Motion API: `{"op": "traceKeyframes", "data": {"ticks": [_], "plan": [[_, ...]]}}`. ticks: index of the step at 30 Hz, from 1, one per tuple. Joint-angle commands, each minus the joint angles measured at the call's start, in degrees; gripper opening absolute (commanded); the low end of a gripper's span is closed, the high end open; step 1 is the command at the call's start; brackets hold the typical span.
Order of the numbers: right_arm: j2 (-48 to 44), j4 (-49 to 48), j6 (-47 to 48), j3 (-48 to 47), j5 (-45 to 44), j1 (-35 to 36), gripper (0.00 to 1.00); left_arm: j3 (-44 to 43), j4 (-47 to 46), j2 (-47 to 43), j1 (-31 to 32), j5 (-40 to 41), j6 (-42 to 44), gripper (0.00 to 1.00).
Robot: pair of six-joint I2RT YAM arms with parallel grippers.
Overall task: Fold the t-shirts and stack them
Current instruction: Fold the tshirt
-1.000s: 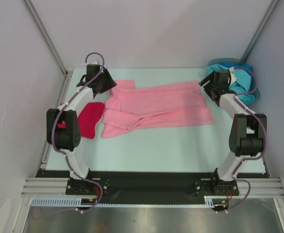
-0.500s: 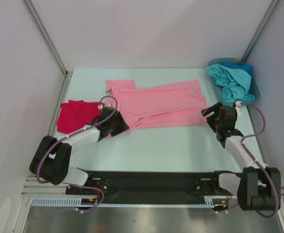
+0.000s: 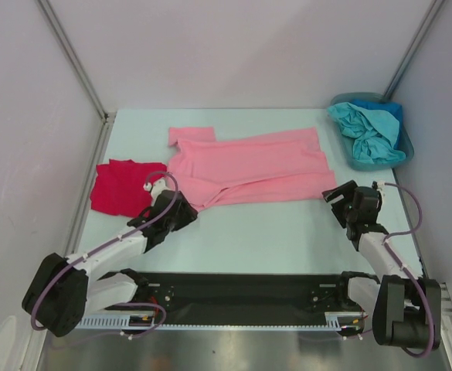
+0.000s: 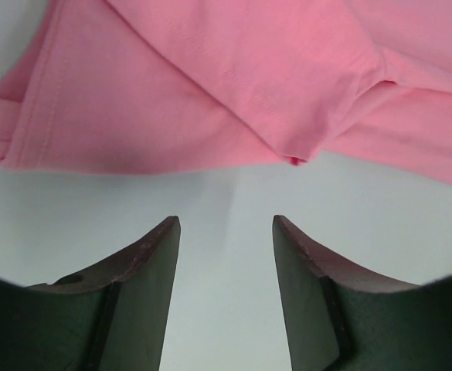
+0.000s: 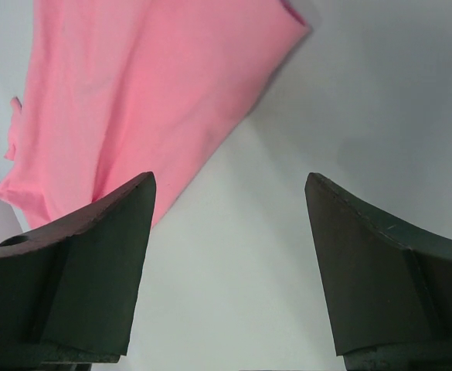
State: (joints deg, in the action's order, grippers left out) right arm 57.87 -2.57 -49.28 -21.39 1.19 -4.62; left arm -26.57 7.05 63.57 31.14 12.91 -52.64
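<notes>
A light pink t-shirt (image 3: 249, 166) lies folded lengthwise across the middle of the table. Its near left corner (image 4: 156, 100) fills the top of the left wrist view. Its near right corner (image 5: 148, 100) shows in the right wrist view. A bright red t-shirt (image 3: 121, 185) lies folded at the left. Teal and blue t-shirts (image 3: 368, 131) are heaped in a bin at the back right. My left gripper (image 3: 178, 210) (image 4: 226, 224) is open just short of the pink hem, with nothing between its jaws. My right gripper (image 3: 340, 199) (image 5: 229, 182) is open at the pink shirt's near right corner, holding nothing.
The teal bin (image 3: 399, 151) stands against the right wall. Grey walls close in both sides and the back. The black base rail (image 3: 241, 290) runs along the near table edge.
Both arms have swung down from the far edge of the pink shirt to its near edge. The red shirt, partly hidden behind the left arm before, shows almost fully.
</notes>
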Motion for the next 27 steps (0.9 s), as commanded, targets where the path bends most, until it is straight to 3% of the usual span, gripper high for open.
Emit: {"op": "traceKeyframes", "data": {"ticks": [1, 6, 17, 27], "plan": [[2.3, -6.4, -0.9, 2.1, 6.0, -3.7, 0.83, 1.8, 0.4, -2.0, 0.5, 3.7, -1.4, 0.57], [3.0, -9.1, -1.9, 3.1, 7.9, -6.9, 0.83, 5.9, -1.9, -4.4, 0.5, 3.3, -6.5, 0.58], [3.6, -11.1, -2.7, 4.2, 8.2, -8.1, 0.82, 13.3, 5.9, -20.1, 0.3, 14.6, -15.3, 0.58], [6.4, -13.6, -4.1, 4.2, 10.1, -9.3, 0.83, 15.5, 1.8, -14.4, -0.5, 13.9, -21.0, 0.57]]}}
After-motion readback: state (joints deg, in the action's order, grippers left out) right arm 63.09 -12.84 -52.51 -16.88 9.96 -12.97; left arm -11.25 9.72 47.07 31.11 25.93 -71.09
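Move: The left hand goes for the pink t-shirt's near-left corner, about 9 cm to its left, 3 cm ahead and 5 cm below; the folded flap's tip lies 3 cm ahead and 3 cm to the right, the folded red shirt some 12 cm ahead and 20 cm left. From the right hand, the shirt's near-right corner is roughly 4 cm ahead, 6 cm right and 7 cm below, the basket some 23 cm ahead and 13 cm right. Leftward along the shirt's near edge goes the left hand, about 6 cm, drawing back and sinking some 3 cm with a brief rise midway, towards the near-left corner, while turning about 20 degrees counter-clockwise. The right hand eases a couple of centimetres right and down towards the near-right corner, then all but hovers. Both grippers stay open and empty. ##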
